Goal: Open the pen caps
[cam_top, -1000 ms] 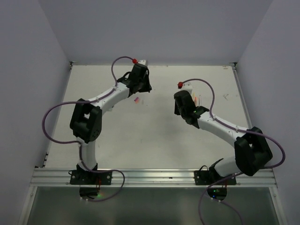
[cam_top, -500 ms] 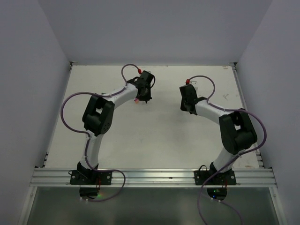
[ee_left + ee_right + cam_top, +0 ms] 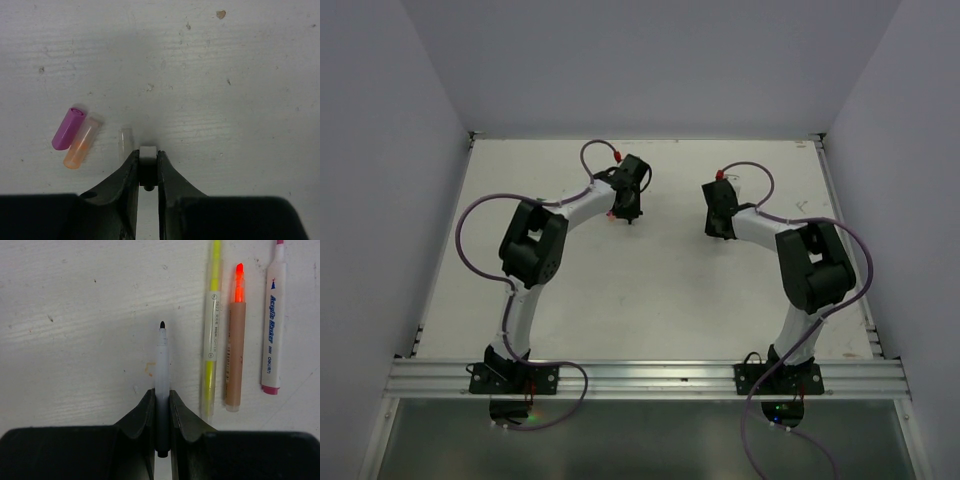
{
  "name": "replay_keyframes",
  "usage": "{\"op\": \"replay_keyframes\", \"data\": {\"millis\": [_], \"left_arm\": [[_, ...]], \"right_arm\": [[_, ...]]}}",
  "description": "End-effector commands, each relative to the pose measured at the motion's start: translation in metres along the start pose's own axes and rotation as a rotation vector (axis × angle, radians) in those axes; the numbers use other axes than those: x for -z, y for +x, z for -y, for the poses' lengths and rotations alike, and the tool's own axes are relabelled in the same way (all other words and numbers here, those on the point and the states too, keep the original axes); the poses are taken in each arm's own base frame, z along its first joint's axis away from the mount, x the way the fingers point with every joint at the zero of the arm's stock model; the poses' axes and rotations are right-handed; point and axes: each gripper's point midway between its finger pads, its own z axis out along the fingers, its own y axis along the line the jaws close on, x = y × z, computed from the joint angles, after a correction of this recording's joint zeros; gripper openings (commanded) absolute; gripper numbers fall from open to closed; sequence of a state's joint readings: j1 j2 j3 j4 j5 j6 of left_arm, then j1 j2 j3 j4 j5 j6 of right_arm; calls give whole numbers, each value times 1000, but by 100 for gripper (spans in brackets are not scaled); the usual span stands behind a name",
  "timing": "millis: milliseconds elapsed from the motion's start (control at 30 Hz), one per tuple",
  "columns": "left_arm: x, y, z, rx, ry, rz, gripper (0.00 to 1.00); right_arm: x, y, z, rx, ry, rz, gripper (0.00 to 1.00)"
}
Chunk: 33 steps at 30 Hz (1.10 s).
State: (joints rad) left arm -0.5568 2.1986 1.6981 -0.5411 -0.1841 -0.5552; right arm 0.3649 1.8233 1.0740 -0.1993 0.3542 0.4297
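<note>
My left gripper (image 3: 148, 154) points down at the table, shut on a short black pen cap (image 3: 148, 151). Just left of it lie a clear cap (image 3: 125, 142), an orange-tinted cap (image 3: 81, 149) and a magenta cap (image 3: 67, 129). My right gripper (image 3: 161, 392) is shut on a slim white pen (image 3: 161, 365) whose black tip is bare. To its right lie a yellow highlighter (image 3: 212, 335), an orange one (image 3: 235, 345) and a white acrylic marker (image 3: 272, 325), all uncapped. From above, the left gripper (image 3: 629, 214) and right gripper (image 3: 720, 226) hang low at the back middle of the table.
The white table (image 3: 650, 290) has walls on three sides and a metal rail (image 3: 640, 378) along the near edge. Both arms' purple cables loop above the table. The surface around the caps is scuffed and stained.
Both arms have folded and come down to the table: the left gripper beside the loose caps, the right beside the row of pens. Over the last half second they have barely moved.
</note>
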Motion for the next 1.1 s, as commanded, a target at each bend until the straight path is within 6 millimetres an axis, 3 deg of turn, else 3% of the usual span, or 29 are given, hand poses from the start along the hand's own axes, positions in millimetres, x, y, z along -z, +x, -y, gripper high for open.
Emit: {"op": "replay_keyframes", "data": {"millis": [0, 233, 267, 433, 600, 833, 967, 1067], "left_arm": [[-4, -5, 0, -14, -16, 14, 19], [-6, -4, -4, -10, -36, 13, 24], [-5, -4, -4, -11, -35, 15, 25], [1, -9, -3, -9, -31, 28, 34], [14, -16, -2, 9, -26, 46, 42], [63, -48, 6, 38, 30, 140, 52], [93, -62, 4, 57, 48, 195, 63], [111, -65, 4, 68, 67, 222, 68]], "right_arm": [[-4, -24, 0, -21, 19, 56, 8], [-7, -28, 5, -11, 39, 59, 21], [-6, -29, 6, -11, 39, 62, 27], [1, -35, 6, -5, 31, 78, 38], [14, -45, 7, -6, 17, 101, 40], [68, -80, 4, -32, -77, 210, 46], [111, -100, 1, -57, -164, 288, 58], [131, -105, 6, -67, -183, 319, 66]]}}
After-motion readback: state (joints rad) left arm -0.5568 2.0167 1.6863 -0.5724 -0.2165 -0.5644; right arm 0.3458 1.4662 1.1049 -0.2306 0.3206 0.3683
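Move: The left fingers still hold the black cap just over its resting spot, about 1 cm below them; the clear cap lies some 4 cm to the left and 1 cm ahead, the orange cap 5 cm left and 2 ahead, the purple cap 6 left and 3 ahead. The right hand holds the uncapped pen, its middle 2 cm ahead and 1 below, with the yellow highlighter 4 cm right, the orange pen 6 and the pink marker 9, all about 4 ahead. Both hands let go of what they pinch: the left settles about 1 cm and eases its fingers off the black cap, while the right first drifts about 1 cm forward and right towards the yellow highlighter, opening around the pen. Both then rise nearly straight up, still opening, the right faster and tipping its fingers some 20 degrees outward. ##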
